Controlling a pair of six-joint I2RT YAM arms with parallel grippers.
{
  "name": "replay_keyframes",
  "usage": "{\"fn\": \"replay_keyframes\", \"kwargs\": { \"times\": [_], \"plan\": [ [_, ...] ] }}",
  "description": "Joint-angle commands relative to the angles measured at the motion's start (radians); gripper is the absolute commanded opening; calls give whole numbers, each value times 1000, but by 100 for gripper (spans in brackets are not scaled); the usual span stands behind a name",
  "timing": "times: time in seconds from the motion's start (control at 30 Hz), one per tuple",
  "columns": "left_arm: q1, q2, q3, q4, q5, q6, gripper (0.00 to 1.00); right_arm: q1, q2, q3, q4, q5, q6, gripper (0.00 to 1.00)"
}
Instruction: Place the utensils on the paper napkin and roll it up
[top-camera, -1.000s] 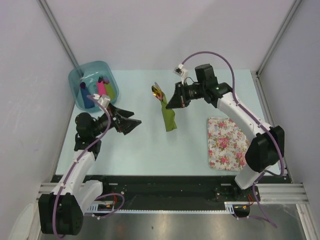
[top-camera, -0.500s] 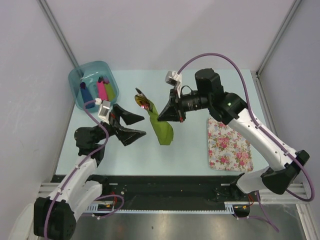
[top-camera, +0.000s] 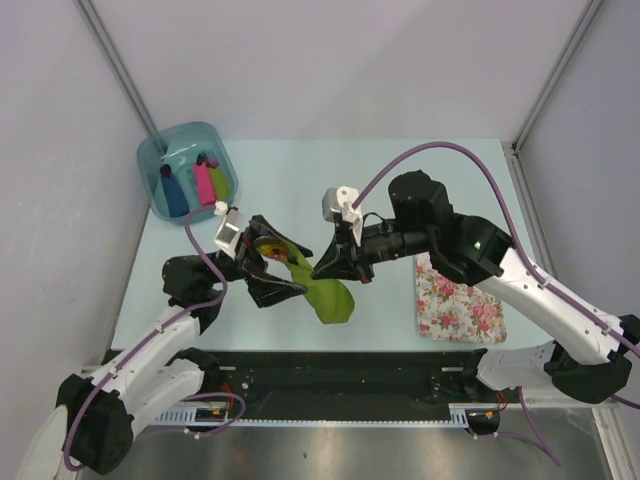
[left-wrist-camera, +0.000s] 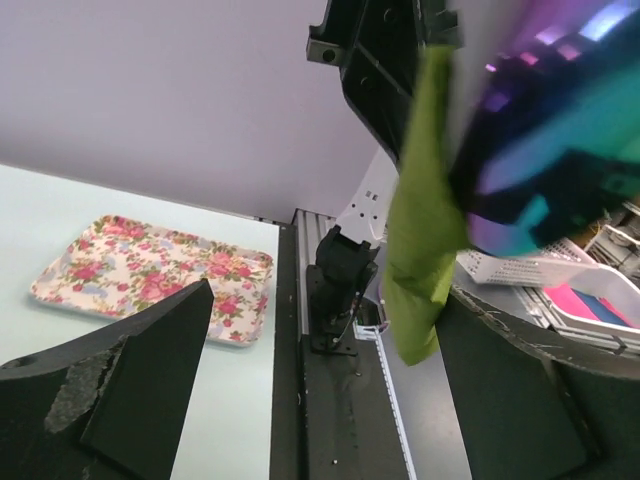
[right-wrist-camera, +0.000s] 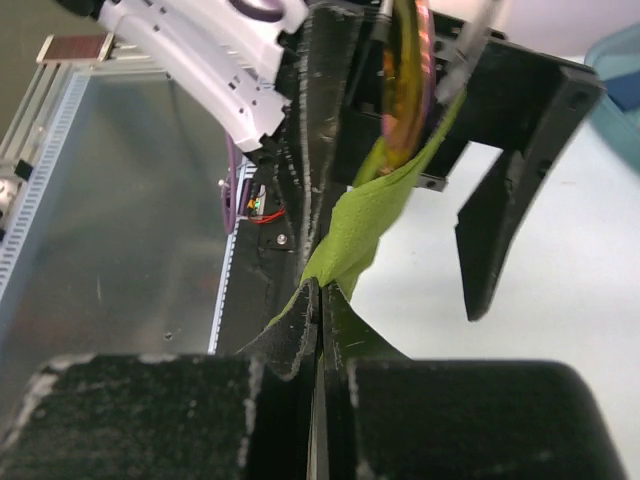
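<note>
The olive-green paper napkin (top-camera: 328, 297) is rolled into a bundle and held above the table, its lower end hanging free. My right gripper (top-camera: 322, 270) is shut on its middle; in the right wrist view the pads pinch the napkin (right-wrist-camera: 368, 215) at the gripper (right-wrist-camera: 320, 290). The shiny, iridescent heads of the utensils (top-camera: 272, 245) stick out of the bundle's upper end. My left gripper (top-camera: 283, 264) stands open astride that end without touching it. From the left wrist the napkin (left-wrist-camera: 420, 220) hangs beside the right finger, below a blurred utensil head (left-wrist-camera: 560, 150), between the open gripper (left-wrist-camera: 325, 300).
A white pink-flowered mat (top-camera: 455, 298) lies at the right, under the right arm. A blue tub (top-camera: 150, 160) with blue, pink and lime rolls stands at the back left. The black rail (top-camera: 350, 365) runs along the table's near edge.
The right gripper has carried the rolled napkin from the table's middle toward the near left. The left gripper has swung right and now straddles the bundle's upper end.
</note>
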Motion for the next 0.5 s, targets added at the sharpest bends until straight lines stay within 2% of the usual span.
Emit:
{"fn": "replay_keyframes", "kwargs": {
  "times": [0.0, 0.23, 0.33, 0.37, 0.47],
  "plan": [
    [-34, 13, 81, 67, -2, -6, 95, 28, -48, 7, 47, 52, -67, 0],
    [-78, 10, 144, 100, 4, -51, 82, 39, -46, 2, 64, 76, -59, 0],
    [-94, 21, 157, 100, 5, -52, 71, 37, -45, 0, 80, 92, -51, 0],
    [-97, 22, 158, 100, 5, -54, 63, 37, -46, 2, 93, 96, -42, 0],
    [-104, 26, 157, 100, -4, -52, 52, 31, -52, -3, 114, 109, -21, 0]
  ]
}}
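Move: The rolled napkin around the utensils hangs in mid-air, its neck about 2 cm back of the left hand, 1 cm to its right and 4 cm above. The spoon bowl sticks out some 5 cm to the hand's left, 1 cm back and 5 cm up; the right gripper's tips are roughly 5 cm right, 3 cm back and 3 cm up. From the right hand, the napkin's neck lies about 4 cm left, 1 cm ahead and 1 cm higher. Raise the open left gripper about 5 cm while drawing it back some 3 cm, so its fingers come up on either side of the rolled napkin, and start closing them on the way, to a little over half open. Hold the right gripper shut on the napkin, practically in place. ##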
